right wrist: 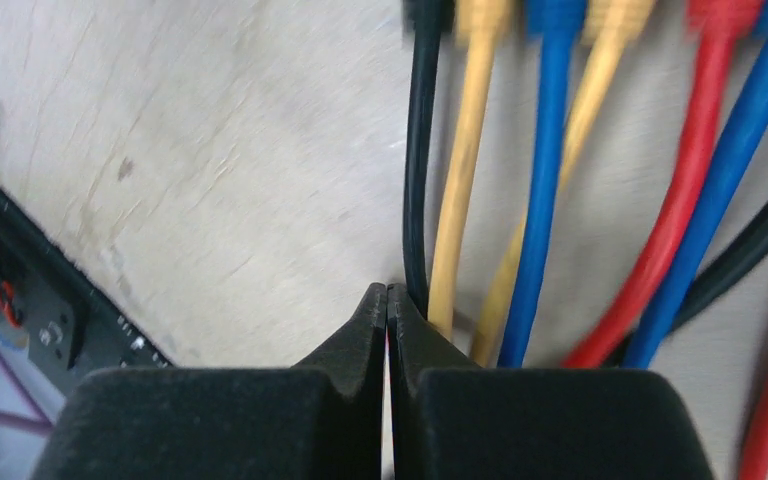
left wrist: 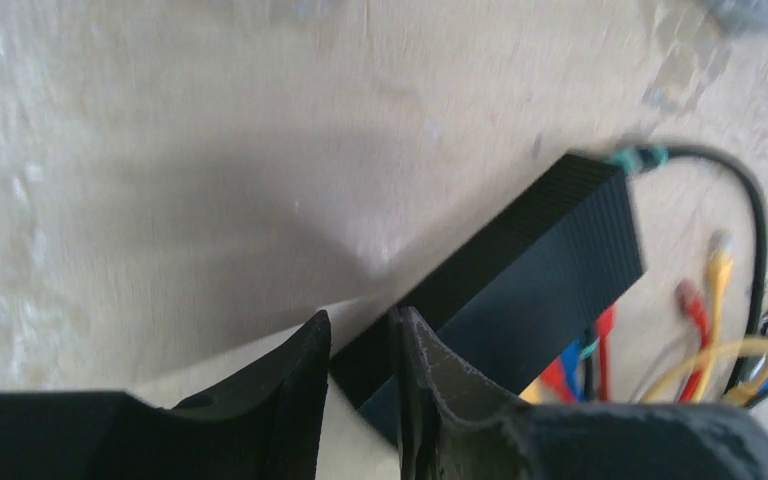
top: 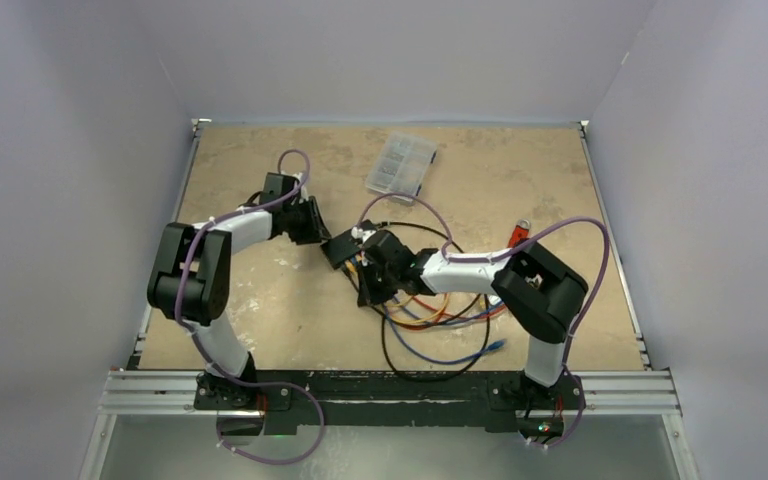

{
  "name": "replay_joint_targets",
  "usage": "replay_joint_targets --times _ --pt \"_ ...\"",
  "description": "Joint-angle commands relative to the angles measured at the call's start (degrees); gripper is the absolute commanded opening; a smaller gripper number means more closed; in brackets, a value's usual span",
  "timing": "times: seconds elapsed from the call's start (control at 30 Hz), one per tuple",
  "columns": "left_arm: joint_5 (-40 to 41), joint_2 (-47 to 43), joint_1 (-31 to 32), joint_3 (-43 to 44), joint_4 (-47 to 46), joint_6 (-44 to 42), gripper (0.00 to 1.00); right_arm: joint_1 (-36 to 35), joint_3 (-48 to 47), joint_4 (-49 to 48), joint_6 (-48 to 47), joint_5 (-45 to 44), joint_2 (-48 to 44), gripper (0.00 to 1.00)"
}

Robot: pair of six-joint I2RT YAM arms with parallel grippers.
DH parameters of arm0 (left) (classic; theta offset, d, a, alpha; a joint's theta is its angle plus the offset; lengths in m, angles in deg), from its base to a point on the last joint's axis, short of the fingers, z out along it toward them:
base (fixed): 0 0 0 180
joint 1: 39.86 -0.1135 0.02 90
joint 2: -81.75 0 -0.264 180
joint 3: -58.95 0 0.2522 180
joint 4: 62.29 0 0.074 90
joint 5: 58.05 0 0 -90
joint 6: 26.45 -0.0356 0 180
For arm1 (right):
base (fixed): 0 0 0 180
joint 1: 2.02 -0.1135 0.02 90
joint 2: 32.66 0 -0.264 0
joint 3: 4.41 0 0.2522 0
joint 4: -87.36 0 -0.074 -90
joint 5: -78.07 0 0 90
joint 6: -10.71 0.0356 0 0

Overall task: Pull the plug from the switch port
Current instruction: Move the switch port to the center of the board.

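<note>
The switch (top: 343,247), a flat black box, lies mid-table between my two grippers. In the left wrist view the switch (left wrist: 530,270) runs up to the right, with a black cable on a green collar (left wrist: 642,157) at its far end. My left gripper (left wrist: 360,345) is still part open at its near corner. My right gripper (right wrist: 387,292) is shut, tips together, just left of a black cable (right wrist: 417,170). Several coloured plugs (right wrist: 557,12) line the top edge of that view. The ports themselves are out of frame.
A clear compartment case (top: 401,165) lies at the back. A small red item (top: 520,234) sits to the right. A tangle of black, blue, orange and red cables (top: 440,322) spreads in front of the right arm. Loose yellow and red plugs (left wrist: 718,262) lie beyond the switch.
</note>
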Motion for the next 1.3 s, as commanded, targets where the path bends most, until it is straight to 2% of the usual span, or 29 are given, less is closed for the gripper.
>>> replay_joint_targets --times 0.0,0.27,0.4,0.6,0.8,0.97,1.13,1.27 --pt "-2.20 -6.13 0.99 -5.21 4.95 2.72 0.28 4.55 0.07 4.14 -3.01 -8.05 -0.90 0.00" --pt "-3.25 -11.12 3.20 -10.42 2.41 4.60 0.30 6.88 -4.27 5.87 -4.94 -8.09 -0.07 0.00" --pt "-1.63 -12.69 3.36 -10.79 3.35 3.61 0.31 7.16 -5.07 6.01 -5.17 -7.38 -1.76 0.04" --pt "0.96 -12.41 3.28 -5.04 5.51 0.54 0.43 9.54 -2.98 4.31 -3.67 -3.99 -7.06 0.25" --pt "-1.14 -4.26 3.35 5.93 7.49 -2.58 0.48 14.18 0.40 2.03 -1.95 -2.45 -12.88 0.48" --pt "-4.45 3.88 4.32 13.06 6.79 -2.52 0.50 19.71 3.19 0.82 -0.81 0.71 -12.61 0.62" --pt "-4.62 11.29 6.57 17.23 6.55 -2.69 0.51 23.45 4.01 -1.74 -0.58 6.90 -8.30 0.71" --pt "-4.74 13.45 7.14 16.77 5.64 -2.61 0.50 23.89 1.94 -2.85 -1.32 10.20 -4.00 0.73"
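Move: The switch port lies slanted, its left end by the left fingertips; its middle is some 6 cm to the left hand's right and 1 cm back, about 2 cm lower. From the right hand it is roughly 11 cm ahead and 3 cm left, 1 cm lower. The cable bundle spreads to the right hand's right, its middle about 13 cm off. A loose black plug lies some 12 cm right and 3 cm ahead of the left hand; the clear box, 16 cm right and 14 ahead. The switch port is worked from both sides: the right hand, fingers shut beside the cables, sweeps about 6 cm forward and 3.5 right, while the left draws back some 7 cm past its left end. Both then rise; the right opens wide, travels on forward-right and sinks over the cables by the right end, turning 20 degrees clockwise. The left opens partway, comes forward over its start and right, then lowers at the far-left edge. ##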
